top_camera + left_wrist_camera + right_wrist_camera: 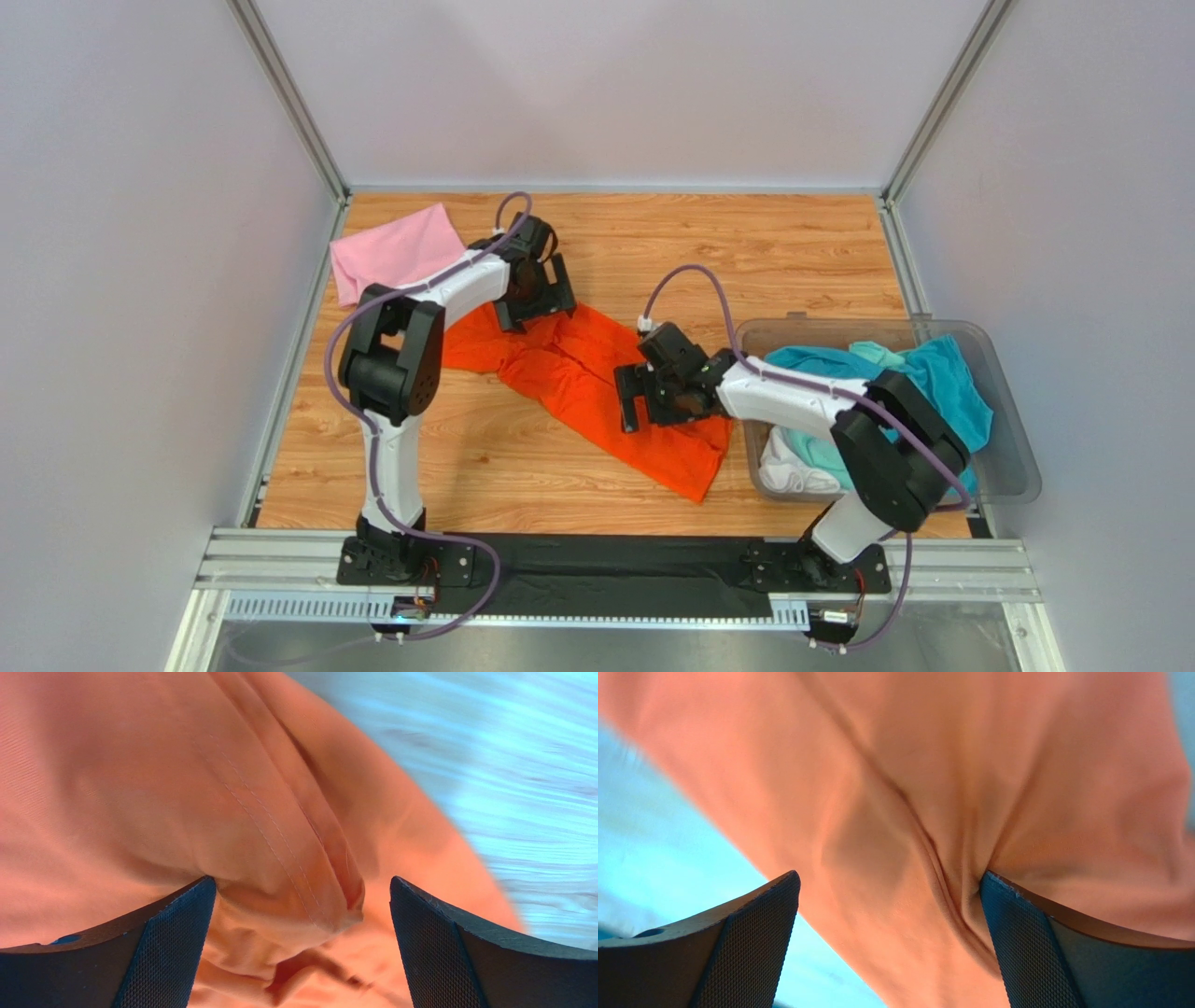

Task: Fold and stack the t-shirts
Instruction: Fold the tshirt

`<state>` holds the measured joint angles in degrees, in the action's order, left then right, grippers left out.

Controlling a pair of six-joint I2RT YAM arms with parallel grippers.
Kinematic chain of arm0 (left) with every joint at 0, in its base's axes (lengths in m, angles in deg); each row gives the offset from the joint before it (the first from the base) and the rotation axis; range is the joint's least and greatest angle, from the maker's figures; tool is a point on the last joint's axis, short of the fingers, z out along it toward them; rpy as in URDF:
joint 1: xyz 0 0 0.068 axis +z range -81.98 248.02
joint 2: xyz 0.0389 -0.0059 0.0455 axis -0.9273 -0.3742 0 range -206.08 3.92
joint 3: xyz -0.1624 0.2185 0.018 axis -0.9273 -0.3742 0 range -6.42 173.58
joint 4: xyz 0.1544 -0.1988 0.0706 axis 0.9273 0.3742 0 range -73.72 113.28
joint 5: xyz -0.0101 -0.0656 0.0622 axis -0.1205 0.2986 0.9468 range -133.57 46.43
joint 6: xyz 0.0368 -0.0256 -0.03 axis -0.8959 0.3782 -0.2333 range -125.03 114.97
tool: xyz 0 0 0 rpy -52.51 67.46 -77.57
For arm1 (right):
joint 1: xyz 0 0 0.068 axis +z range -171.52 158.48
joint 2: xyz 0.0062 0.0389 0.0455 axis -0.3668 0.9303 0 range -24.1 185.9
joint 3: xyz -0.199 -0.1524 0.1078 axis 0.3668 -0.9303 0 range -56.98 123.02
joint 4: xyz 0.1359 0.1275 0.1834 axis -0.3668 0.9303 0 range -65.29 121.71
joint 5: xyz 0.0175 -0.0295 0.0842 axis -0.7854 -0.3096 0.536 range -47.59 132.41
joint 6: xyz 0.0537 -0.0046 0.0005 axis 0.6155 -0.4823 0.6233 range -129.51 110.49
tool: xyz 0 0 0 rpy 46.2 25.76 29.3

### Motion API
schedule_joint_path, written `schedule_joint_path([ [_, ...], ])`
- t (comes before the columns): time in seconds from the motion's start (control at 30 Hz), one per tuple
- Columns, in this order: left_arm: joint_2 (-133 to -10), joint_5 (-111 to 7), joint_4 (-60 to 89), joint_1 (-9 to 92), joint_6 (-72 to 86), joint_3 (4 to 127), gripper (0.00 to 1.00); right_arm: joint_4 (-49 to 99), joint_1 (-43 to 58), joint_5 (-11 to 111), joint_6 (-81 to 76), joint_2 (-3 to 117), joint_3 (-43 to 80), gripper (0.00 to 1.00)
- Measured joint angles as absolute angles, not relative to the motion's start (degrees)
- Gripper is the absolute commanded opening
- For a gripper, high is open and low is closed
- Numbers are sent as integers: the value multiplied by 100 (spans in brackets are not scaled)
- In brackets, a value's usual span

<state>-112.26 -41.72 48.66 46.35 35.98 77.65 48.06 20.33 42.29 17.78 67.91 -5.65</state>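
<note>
A bright orange t-shirt (589,371) lies crumpled across the middle of the wooden table. My left gripper (537,301) is open over its far left end; in the left wrist view a bunched fold of orange cloth (281,882) sits between the spread fingers (175,945). My right gripper (659,396) is open over its right part; orange cloth (899,868) fills the gap, and the right finger (1025,945) touches a crease. A folded light pink t-shirt (397,249) lies at the far left. Teal (919,371), mint and white shirts lie in the bin.
A clear plastic bin (1013,469) stands at the right edge of the table. Grey walls and metal rails enclose the wooden table (786,252). The black base rail (603,567) runs along the near edge.
</note>
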Motion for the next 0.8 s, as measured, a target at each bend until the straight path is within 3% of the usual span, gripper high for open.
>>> schedule_joint_path([
  [0.17,-12057,-4424,5096,4338,3520,9046,100,4815,3097,4380,2488,6251,-1104,100],
  [0.37,-12966,-4896,5284,4172,3375,10504,100,4618,4256,4758,2973,6426,-978,100],
  [0.57,-13884,-5128,5684,4120,3367,12082,100,4791,4380,4751,2964,6712,-514,100],
  [0.8,-14129,-5335,5634,4288,3537,12473,100,5193,4367,4336,2851,6321,-202,100],
])
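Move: The orange t-shirt is a slanting strip under both of my open grippers. Its middle is about 17 cm back and 9 cm right of my left hand, and roughly 4 cm ahead and 10 cm left of my right. Its hem end is some 8 cm back and 10 cm right of my right hand. The pink t-shirt is about 10 cm ahead and 29 cm left of my left hand; the bin is level with my right hand, 39 cm to its right. With both grippers wide open and still on the cloth, I swing the t-shirt clockwise. My left hand drags the sleeve end some 16 cm to the right and forward, while my right drags the hem end about 13 cm back and 9 cm left, turning counter-clockwise some 15 degrees. Then the right eases forward a little and lifts clear of the cloth. ##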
